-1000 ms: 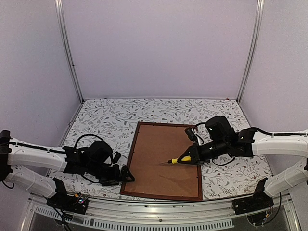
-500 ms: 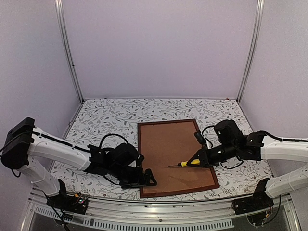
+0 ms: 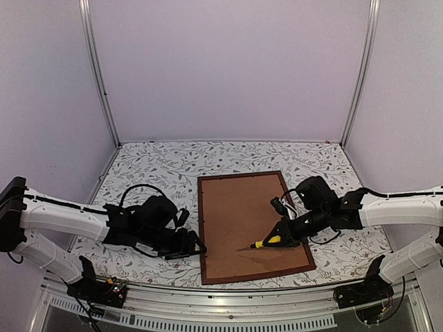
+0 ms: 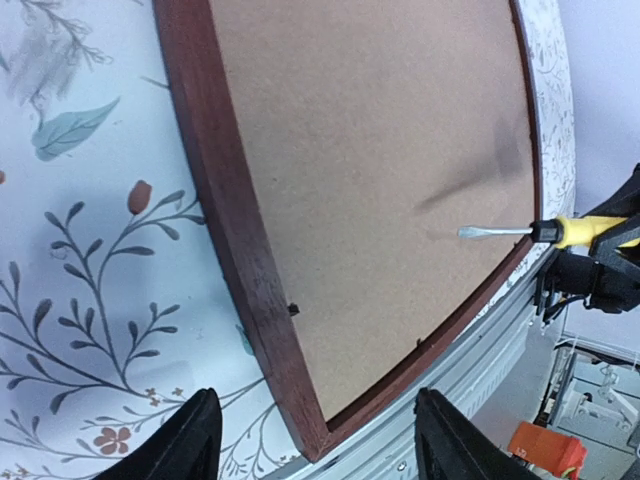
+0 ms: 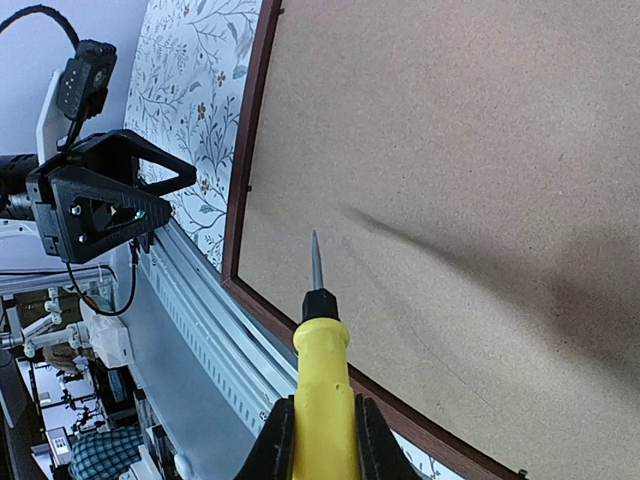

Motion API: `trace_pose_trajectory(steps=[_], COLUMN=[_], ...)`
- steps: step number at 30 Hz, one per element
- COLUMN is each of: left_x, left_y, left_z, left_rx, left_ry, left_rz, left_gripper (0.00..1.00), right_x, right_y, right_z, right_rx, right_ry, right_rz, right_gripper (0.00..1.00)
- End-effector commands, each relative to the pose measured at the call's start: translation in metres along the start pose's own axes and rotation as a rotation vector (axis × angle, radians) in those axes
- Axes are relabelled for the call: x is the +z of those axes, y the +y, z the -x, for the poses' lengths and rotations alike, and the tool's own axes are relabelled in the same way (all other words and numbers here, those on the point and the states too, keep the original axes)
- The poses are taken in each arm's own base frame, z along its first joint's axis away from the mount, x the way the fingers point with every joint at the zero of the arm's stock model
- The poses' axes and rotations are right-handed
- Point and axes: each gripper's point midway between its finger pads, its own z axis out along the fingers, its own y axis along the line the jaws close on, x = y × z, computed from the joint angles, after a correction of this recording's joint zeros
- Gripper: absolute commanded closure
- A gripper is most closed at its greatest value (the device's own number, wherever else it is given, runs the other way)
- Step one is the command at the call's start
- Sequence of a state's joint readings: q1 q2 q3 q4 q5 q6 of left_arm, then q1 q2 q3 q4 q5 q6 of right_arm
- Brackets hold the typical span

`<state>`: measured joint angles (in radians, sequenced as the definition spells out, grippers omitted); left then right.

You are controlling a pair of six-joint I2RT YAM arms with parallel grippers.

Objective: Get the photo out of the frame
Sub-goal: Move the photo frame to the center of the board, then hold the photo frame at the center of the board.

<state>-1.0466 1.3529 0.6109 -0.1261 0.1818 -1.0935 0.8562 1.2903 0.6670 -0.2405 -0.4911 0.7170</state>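
Note:
The frame (image 3: 205,228), dark reddish-brown wood, lies face down on the floral table with its brown backing board (image 3: 249,218) up. The photo is hidden under that board. My left gripper (image 3: 196,247) is open just off the frame's left rail, near the front corner. In the left wrist view its fingers (image 4: 190,445) straddle that corner of the frame (image 4: 235,240) without touching it. My right gripper (image 3: 284,236) is shut on a yellow-handled screwdriver (image 3: 266,243), whose tip hovers over the board's front half. In the right wrist view the screwdriver (image 5: 322,380) points across the backing board (image 5: 450,170).
An aluminium rail (image 3: 228,304) runs along the table's near edge, just past the frame's front side. A small dark tab (image 4: 293,309) sits on the frame's inner edge. The floral cloth (image 3: 152,173) stretches left and back to the enclosure walls.
The frame has turned and slid right from a second ago. My left gripper drew back left and narrowed its jaws. The right gripper carried the screwdriver slightly left.

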Motion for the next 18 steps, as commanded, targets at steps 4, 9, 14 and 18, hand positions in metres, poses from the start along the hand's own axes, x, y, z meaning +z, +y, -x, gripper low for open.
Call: trace_pose_trajectory(steps=[4, 9, 14, 18], left_x=[-0.001, 0.005, 0.015, 0.021], left_y=[0.022, 0.021, 0.02, 0.023], left_z=[0.013, 0.014, 0.009, 0.005], left_rx=[-0.002, 0.014, 0.025, 0.029], left_ry=[-0.023, -0.013, 0.023, 0.048], left_rz=[-0.039, -0.087, -0.122, -0.121], left_gripper=[0.45, 0.54, 0.6, 0.66], right_x=[0.014, 0.033, 0.052, 0.065], right_y=[0.03, 0.036, 0.038, 0.037], right_z=[0.022, 0.023, 0.022, 0.02], right_rx=[-0.017, -0.003, 0.014, 0.028], right_ry=[0.001, 0.037, 0.072, 0.094], right_rz=[0.081, 0.085, 0.083, 0.078], right_gripper=[1.0, 1.0, 1.0, 1.0])
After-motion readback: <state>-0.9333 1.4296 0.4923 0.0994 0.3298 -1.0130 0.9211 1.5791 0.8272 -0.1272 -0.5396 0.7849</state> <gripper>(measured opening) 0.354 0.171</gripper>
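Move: The dark tab on the inner edge of the photo frame's left rail lies about 20 cm left of the right hand, some 3 cm back and 9 cm below; the held screwdriver's tip is about 10 cm left, 1 cm back and 8 cm below that hand. From the left hand, the tab is about 2 cm right, 2 cm back and 6 cm below, and the frame's near-left corner about 10 cm back, 1 cm right and 6 cm below. The screwdriver, still gripped in the right hand, travels about 6 cm left across the back of the frame towards the left rail's tab, sinking some 2 cm near the end as the wrist turns slightly. Beside that rail, the left hand first drifts forward and left, then eases back right while lowering nearly 3 cm overall, its fingers closing to about half their starting gap. ##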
